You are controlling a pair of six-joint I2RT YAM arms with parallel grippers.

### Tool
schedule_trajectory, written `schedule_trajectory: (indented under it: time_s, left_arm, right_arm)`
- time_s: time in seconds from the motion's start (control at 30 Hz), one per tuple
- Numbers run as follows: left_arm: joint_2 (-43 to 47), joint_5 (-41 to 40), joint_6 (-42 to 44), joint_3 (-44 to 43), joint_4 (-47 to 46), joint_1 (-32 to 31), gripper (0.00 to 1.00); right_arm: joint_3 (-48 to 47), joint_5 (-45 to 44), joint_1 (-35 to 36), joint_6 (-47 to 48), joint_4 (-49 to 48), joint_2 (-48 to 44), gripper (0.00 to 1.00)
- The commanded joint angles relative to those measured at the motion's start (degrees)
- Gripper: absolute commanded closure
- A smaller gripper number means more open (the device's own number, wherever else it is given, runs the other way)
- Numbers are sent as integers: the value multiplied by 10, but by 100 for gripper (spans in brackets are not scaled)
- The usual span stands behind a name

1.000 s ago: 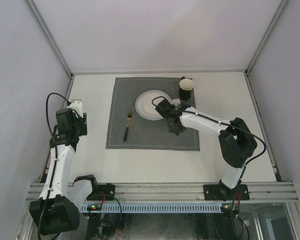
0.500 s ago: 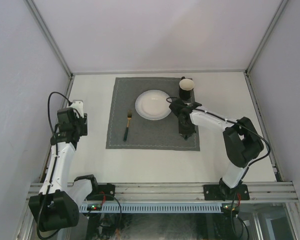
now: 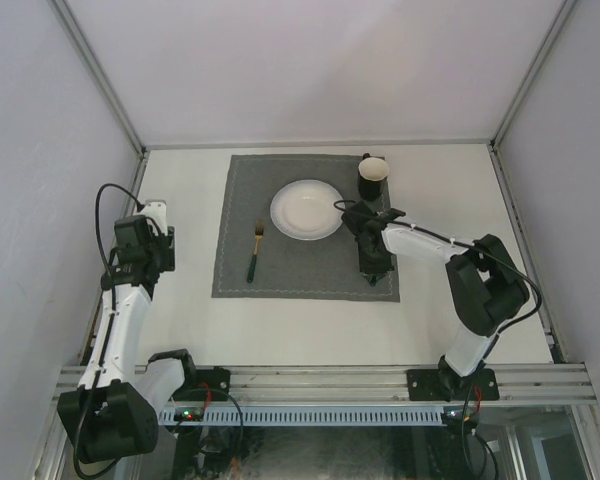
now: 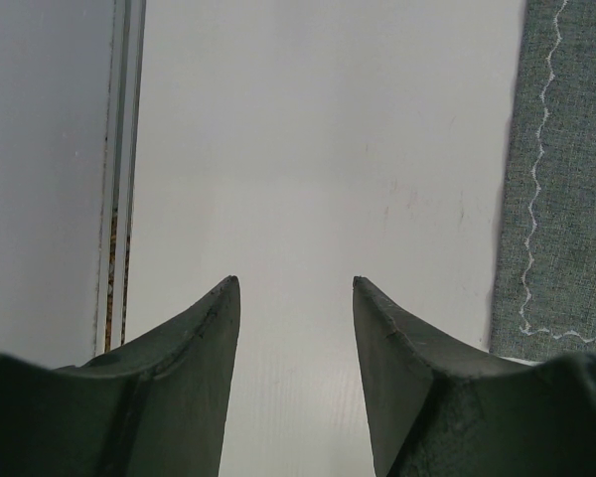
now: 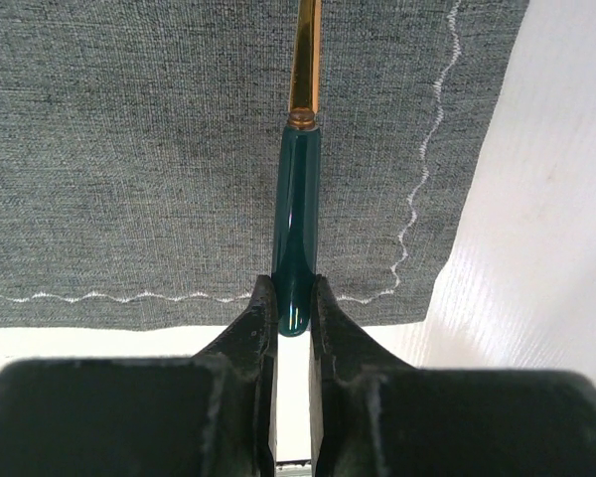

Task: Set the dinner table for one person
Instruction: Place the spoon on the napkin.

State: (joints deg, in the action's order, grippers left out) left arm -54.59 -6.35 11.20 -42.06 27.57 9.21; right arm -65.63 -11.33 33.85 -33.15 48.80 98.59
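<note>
The off-white dinner table (image 3: 450,320) carries a grey stitched mat (image 3: 300,265) with a white plate (image 3: 306,209), a fork (image 3: 254,250) left of the plate and a dark cup (image 3: 372,176) at the mat's far right corner. My right gripper (image 3: 374,268) hovers over the mat's near right corner, right of the plate. In the right wrist view the gripper (image 5: 292,283) is shut on the end of a green-handled utensil (image 5: 296,199) with a gold shaft; its head is cut off by the frame. My left gripper (image 4: 294,283) stands open over bare table, left of the mat.
Aluminium rails (image 3: 320,380) edge the table in front, and grey walls enclose the other three sides. The mat's stitched left edge (image 4: 566,149) lies just right of my left fingers. Bare tabletop (image 5: 536,248) lies right of the mat's corner.
My right gripper has carried the utensil from beside the plate's right rim toward the mat's near right corner. The left arm has barely shifted.
</note>
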Motion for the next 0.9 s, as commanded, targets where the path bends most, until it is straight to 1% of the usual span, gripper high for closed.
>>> schedule_trajectory:
  time_s: [0.0, 0.4, 0.67, 0.73, 0.77, 0.8, 0.87]
  left_arm:
    - [12, -4, 8, -5, -16, 5, 47]
    - [4, -1, 8, -9, -16, 5, 46]
    - [4, -2, 8, -8, -17, 6, 46]
    - [3, -2, 8, -8, -17, 5, 46]
    - [3, -2, 8, -8, -16, 5, 46]
    - [4, -2, 8, -8, -17, 6, 46]
    - [4, -2, 8, -8, -16, 5, 47]
  right_arm:
    - [-6, 3, -2, 23, -15, 15, 100]
    - [-12, 26, -6, 28, -45, 36, 100]
    - [-21, 41, -8, 34, -42, 52, 99]
    - [-23, 49, -7, 41, -42, 54, 56]
    - [-23, 51, -6, 43, -44, 54, 37]
    - [-24, 51, -5, 44, -45, 51, 23]
    - [-24, 46, -2, 46, -47, 46, 5]
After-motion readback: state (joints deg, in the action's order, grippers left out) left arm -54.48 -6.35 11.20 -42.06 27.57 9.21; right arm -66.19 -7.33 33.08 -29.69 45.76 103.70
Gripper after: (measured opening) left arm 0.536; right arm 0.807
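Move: The right hand already holds the spoon by the end of its green handle; the spoon's middle is about 8 cm ahead. The napkin spot under the fingers is straight below, some 3 cm down. The plate is about 22 cm ahead and 17 cm to the left, the mug 29 cm ahead and 2 cm right, the fork 8 cm ahead and 31 cm left. From the left hand, that napkin spot lies about 51 cm right, 2 cm back and 13 cm down. Still pinching the handle's end, the right hand lowers the spoon about 2.5 cm straight down onto the napkin beside its near right corner, easing about 1 cm left and tipping only slightly. Once down, the fingers spread wide and let go of the handle, their tips against the cloth on either side. ##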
